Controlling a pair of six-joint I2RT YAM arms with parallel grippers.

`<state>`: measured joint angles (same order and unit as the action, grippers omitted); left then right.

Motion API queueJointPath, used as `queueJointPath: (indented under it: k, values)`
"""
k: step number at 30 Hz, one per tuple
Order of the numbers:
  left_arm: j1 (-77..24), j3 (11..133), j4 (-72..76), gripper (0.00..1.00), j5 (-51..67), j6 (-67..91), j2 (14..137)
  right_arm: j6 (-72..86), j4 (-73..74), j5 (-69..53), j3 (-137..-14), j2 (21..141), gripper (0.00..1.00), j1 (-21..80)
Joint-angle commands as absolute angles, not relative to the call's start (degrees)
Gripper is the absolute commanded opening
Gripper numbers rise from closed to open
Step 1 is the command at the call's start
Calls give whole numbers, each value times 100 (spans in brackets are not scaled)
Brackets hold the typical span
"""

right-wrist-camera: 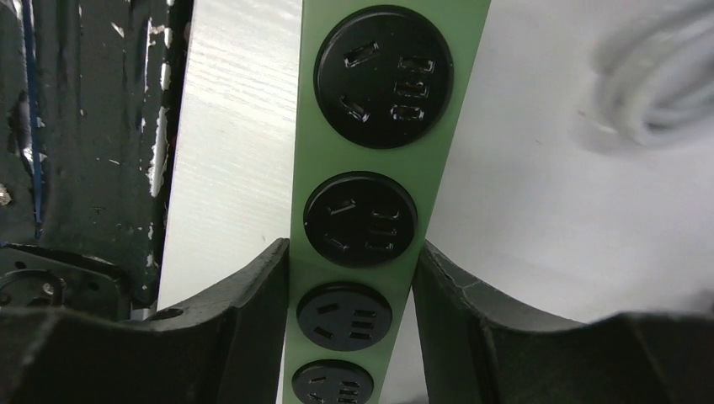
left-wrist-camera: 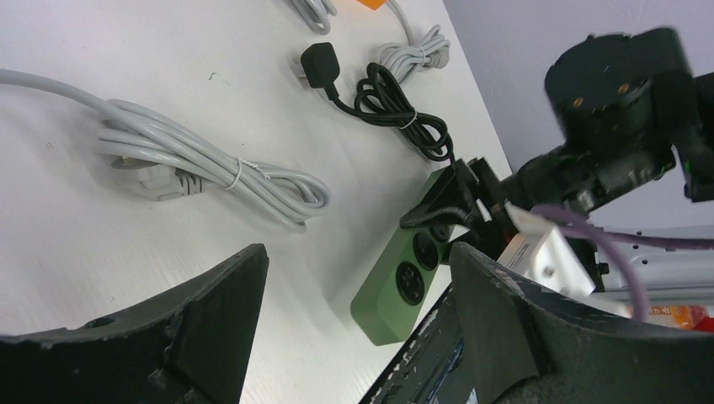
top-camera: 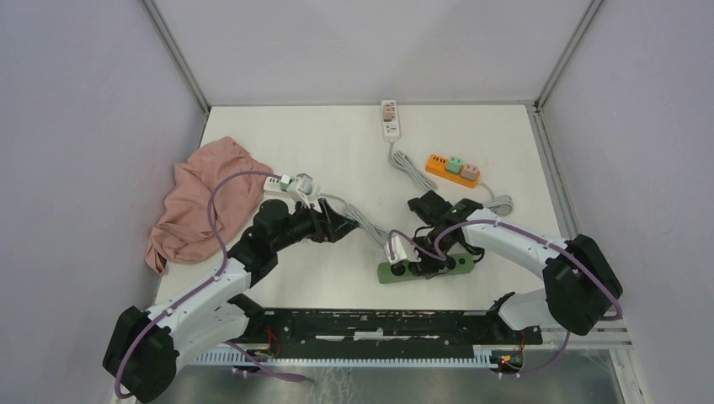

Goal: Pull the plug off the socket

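A green socket strip [top-camera: 396, 271] lies near the table's front edge. My right gripper [right-wrist-camera: 352, 248] reaches down over it with a finger against each long side, shut on the green body [right-wrist-camera: 383, 168]. The sockets seen in the right wrist view are empty. A black plug [left-wrist-camera: 320, 63] with its coiled cord lies loose on the table. My left gripper [left-wrist-camera: 358, 252] hovers open left of the strip, holding nothing. In the top view it [top-camera: 349, 225] sits over a white cable bundle. Plugs sit in the orange strip [top-camera: 452, 167] and the white strip [top-camera: 389, 114].
A pink cloth [top-camera: 206, 206] lies bunched at the left. Next to it is a small white strip [top-camera: 282, 181] with a green plug. White cable bundles [left-wrist-camera: 210, 168] lie mid-table. The black rail [top-camera: 379, 324] runs along the front edge, close to the green strip.
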<state>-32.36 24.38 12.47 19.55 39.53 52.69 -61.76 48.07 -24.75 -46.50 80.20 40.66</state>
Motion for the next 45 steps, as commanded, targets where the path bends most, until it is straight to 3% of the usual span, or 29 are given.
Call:
queueJointPath:
  k: [1,8,14,23,34,45]
  values:
    - [-3226,2422,1267,85,1857,3671,5055,-6101,5306,-3346,-5225,7344,7,3381]
    - [-3226,2477,1204,85,1840,3571,5052,-4983,5162,-4295,-5610,6279,0,1731]
    - [-3225,2540,1166,85,1911,3533,5100,-3946,5207,-4751,-6428,6187,0,428]
    - [-3219,2587,893,85,1838,3393,4830,-3423,6113,-5388,-9144,6678,0,-1326]
    - [-3222,2580,897,86,1837,3318,4812,-2720,6219,-4259,-11963,7495,0,-1704]
    - [-3219,2601,861,86,1819,3276,4798,-3097,5880,-2607,-12421,8546,0,-1717]
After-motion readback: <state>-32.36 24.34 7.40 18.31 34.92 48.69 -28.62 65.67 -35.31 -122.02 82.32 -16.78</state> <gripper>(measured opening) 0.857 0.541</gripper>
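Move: The green socket is already in my right fingers. I am taking it high over the right-hand coil of grey cable, which lies about 16 cm ahead of that hand and 16 cm to its right, a few centimetres lower. The orange socket stands some 28 cm ahead and 9 cm right; the green socket's black cord bundle lies about 12 cm ahead and 7 cm right. From my left hand the grey coil is roughly 8 cm ahead, 38 cm right and 16 cm down. I keep the green socket pinched in my right fingers and sweep it steeply up by about 40 cm while carrying it some 19 cm forward and as far right, out high above the grey coil. On the way I swing the wrist clockwise by about 70 degrees and tip the fingers up; near the top the climb gives way to a slight sinking while I still go forward and right. ##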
